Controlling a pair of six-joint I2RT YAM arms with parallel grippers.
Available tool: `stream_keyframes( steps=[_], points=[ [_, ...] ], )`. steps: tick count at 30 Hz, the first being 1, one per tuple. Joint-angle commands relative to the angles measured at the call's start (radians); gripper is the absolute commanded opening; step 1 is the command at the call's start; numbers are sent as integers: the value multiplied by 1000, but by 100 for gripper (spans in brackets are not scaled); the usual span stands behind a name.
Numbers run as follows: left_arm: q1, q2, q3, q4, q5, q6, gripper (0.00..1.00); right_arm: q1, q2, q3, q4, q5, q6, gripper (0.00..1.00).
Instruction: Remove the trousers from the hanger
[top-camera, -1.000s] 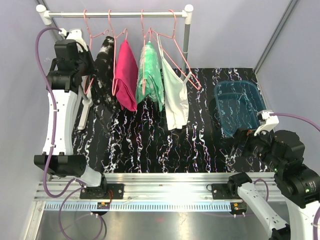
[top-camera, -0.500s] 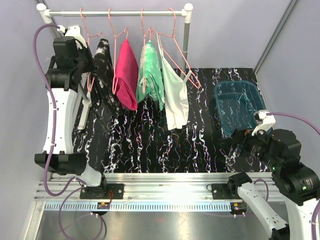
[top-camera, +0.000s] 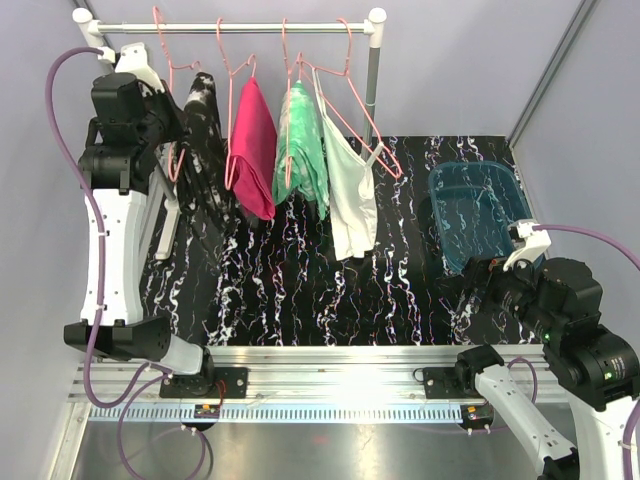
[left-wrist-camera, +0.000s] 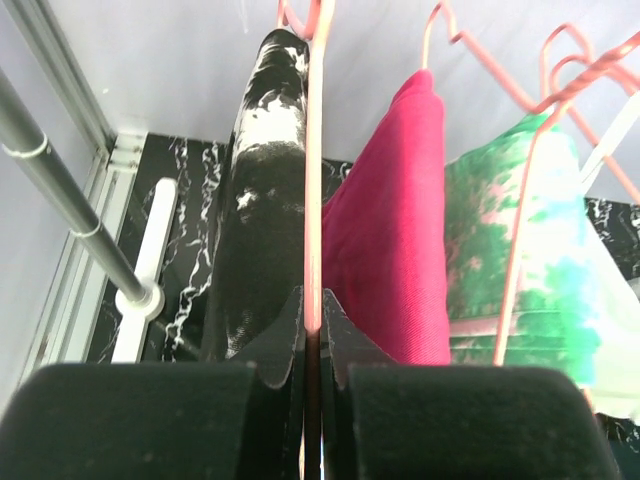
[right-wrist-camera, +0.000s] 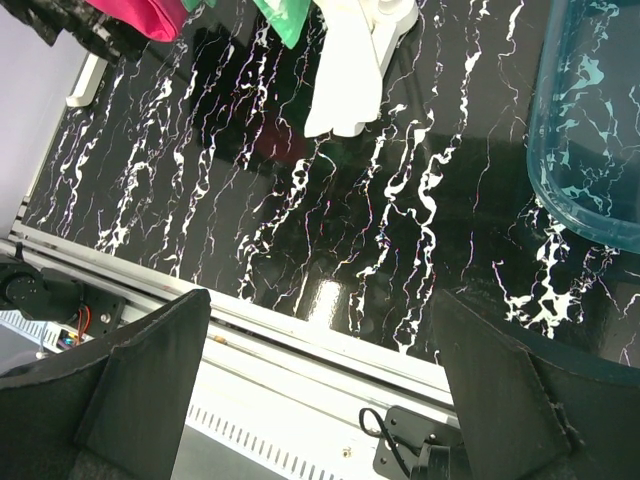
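The trousers, black with white blotches, hang on the leftmost pink hanger at the left end of the rail. In the left wrist view the trousers drape just left of the hanger's wire. My left gripper is shut on that wire, which runs straight up between the fingertips. From above, the left gripper sits high beside the trousers. My right gripper stands wide open with nothing in it, well above the table's right side.
A red garment, a green tie-dye one and a white top hang on further pink hangers to the right. The rail's white foot lies below left. A blue bin stands at the right of the marbled table.
My left gripper has shut on the hanger wire and risen up, taking the hanger's hook and the trousers with it. The right arm has barely moved.
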Motion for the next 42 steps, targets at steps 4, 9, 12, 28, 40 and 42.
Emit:
stream_keyframes(
  steps=[4, 9, 12, 28, 40, 42],
  points=[
    [5, -48, 97, 305, 42, -12, 0, 6, -11, -15, 52, -28, 9, 99],
    [5, -74, 145, 293, 62, -30, 0, 6, -8, -41, 83, -36, 17, 99],
    [5, -109, 136, 289, 68, -27, 0, 4, 0, -47, 124, -36, 26, 100],
    [5, -370, -71, 90, 49, -84, 0, 4, 101, 1, 319, -220, -44, 99],
    [5, -746, -383, -197, 227, -112, 0, 11, 81, 2, 284, -284, -93, 100],
    [5, -781, -394, -236, 281, -110, 0, 24, 84, -4, 278, -297, -118, 100]
  ],
)
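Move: The left gripper is already shut on the near arm of the black trousers' hanger. The hook is still at the rail, about 8 cm ahead and 14 above. The black trousers hang about 9 cm ahead and 12 below, hardly to the side, with the magenta trousers 10 cm to their right. The clear space to reach is some 23 cm back, 2 right and 4 lower. From the right gripper the black trousers lie roughly 35 cm ahead and 47 left, about level. Keep the left gripper clamped on the hanger's near arm and raise it about 7 cm to clear the hook from the rail. Already start drawing back as it rises, then swing some 22 cm back towards the robot while sinking about 11 cm from the top. Bring the open right gripper about 5 cm left and 4 up, a little forward, turning it some 15 degrees counter-clockwise towards the trousers. ##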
